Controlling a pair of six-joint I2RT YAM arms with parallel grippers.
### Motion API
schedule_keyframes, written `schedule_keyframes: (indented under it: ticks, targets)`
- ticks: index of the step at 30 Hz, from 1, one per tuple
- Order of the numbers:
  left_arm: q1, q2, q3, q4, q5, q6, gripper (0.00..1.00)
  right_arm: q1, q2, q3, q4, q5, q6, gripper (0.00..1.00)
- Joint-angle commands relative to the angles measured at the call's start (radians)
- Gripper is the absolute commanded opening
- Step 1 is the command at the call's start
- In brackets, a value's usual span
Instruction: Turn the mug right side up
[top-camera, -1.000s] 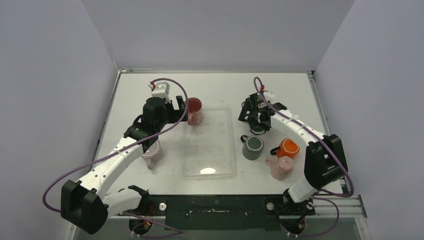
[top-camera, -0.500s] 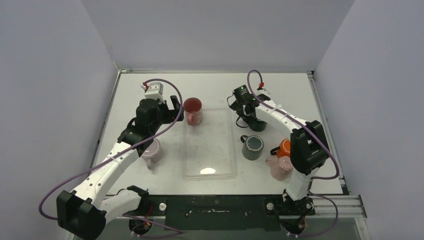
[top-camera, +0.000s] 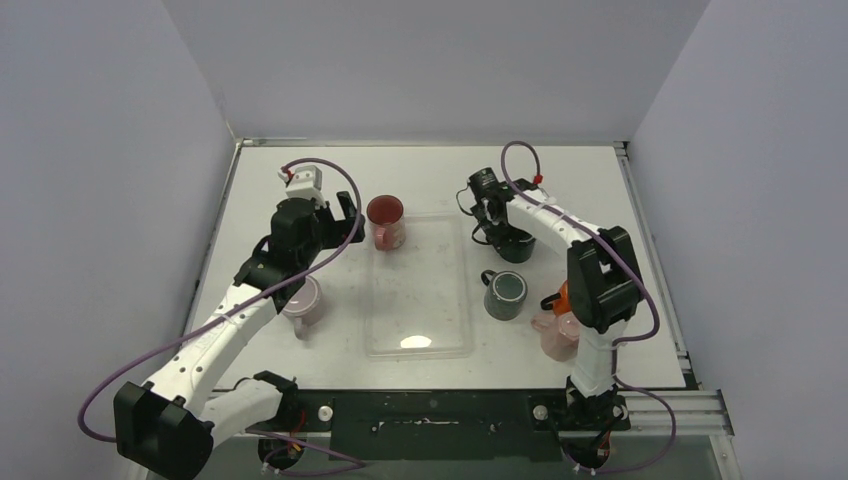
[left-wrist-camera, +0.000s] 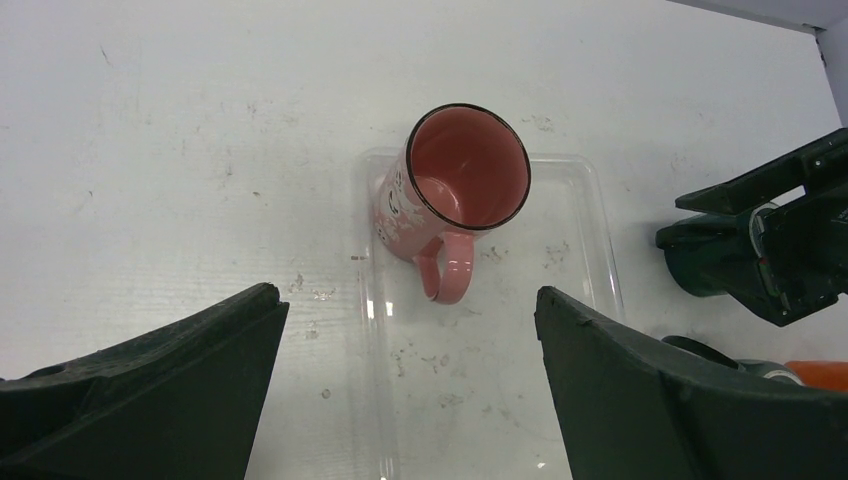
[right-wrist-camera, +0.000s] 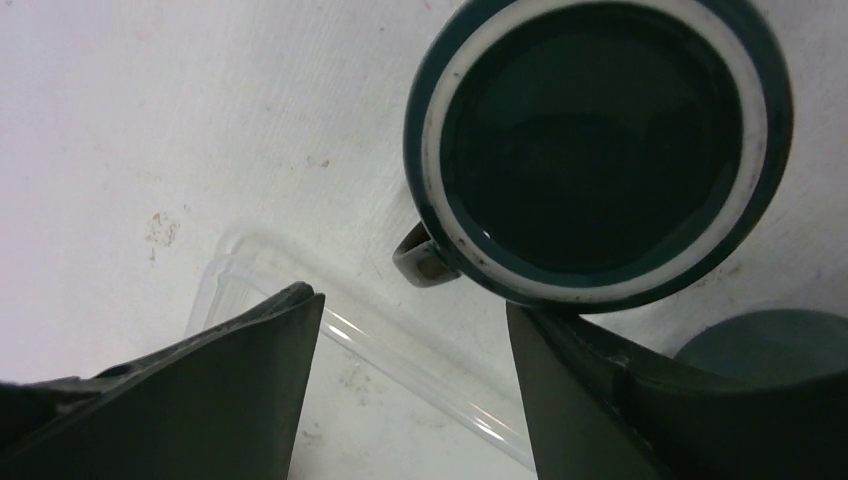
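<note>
A dark green mug (right-wrist-camera: 598, 150) stands upside down, its white-ringed base facing up and its handle (right-wrist-camera: 420, 258) toward the clear tray. From above, this mug (top-camera: 514, 249) sits just right of the tray's far right corner, partly hidden by my right gripper (top-camera: 497, 228). The right gripper (right-wrist-camera: 412, 305) hangs close over it, open, nothing between its fingers; its right finger (right-wrist-camera: 600, 390) is at the mug's near edge. My left gripper (left-wrist-camera: 405, 300) is wide open, apart from an upright pink-red mug (left-wrist-camera: 455, 190).
A clear tray (top-camera: 380, 330) lies mid-table, the pink-red mug (top-camera: 386, 222) at its far left corner. A grey mug (top-camera: 505, 293), an orange mug (top-camera: 575, 296) and a pale pink mug (top-camera: 560, 335) crowd the right side. Another pale pink mug (top-camera: 304, 303) stands under the left arm.
My right wrist has swung left over the dark green mug, and its jaws have narrowed somewhat. My left gripper has barely moved beside the pink-red mug.
</note>
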Motion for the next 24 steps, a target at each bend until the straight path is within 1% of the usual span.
schedule_keyframes:
  ticks: [1,9,14,19,22,24]
  targets:
    - [0.009,-0.013,0.004,-0.002,0.004,-0.018,0.96,-0.037,-0.001,0.009,-0.016,0.018,0.027,0.69]
    - [0.012,0.004,0.019,-0.009,0.010,-0.020,0.96,-0.064,-0.043,-0.055,-0.019,0.030,0.005,0.69]
    - [0.014,0.018,0.019,0.002,0.017,-0.027,0.96,-0.111,-0.098,-0.131,-0.015,0.036,-0.016,0.69]
    - [0.016,0.026,0.015,0.013,0.021,-0.031,0.96,-0.145,-0.140,-0.170,-0.008,0.051,-0.069,0.68]
    - [0.016,0.031,0.015,0.018,0.022,-0.033,0.96,-0.156,-0.152,-0.171,0.014,0.063,-0.134,0.68]
    - [0.015,0.033,0.016,0.020,0.021,-0.033,0.96,-0.163,-0.153,-0.163,0.012,0.069,-0.172,0.72]
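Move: The green mug, upside down, stands about 5 cm to the right of the right hand and 1 cm back, its middle roughly level with the fingertips. The grey mug is some 11 cm back and 3 cm right of the right hand, the orange mug about 10 cm back and 16 cm right, both at much the same height. From the left hand the green mug lies roughly 29 cm right, 4 cm ahead and 16 cm below. Rightward by about 8.5 cm the right hand sweeps into the green mug, sliding it along while the mouth of the half-open fingers comes round it. Partway the hand also draws back and dips about 2.5 cm, then rises slightly; the fingers keep their gap and keep pointing steeply down. ##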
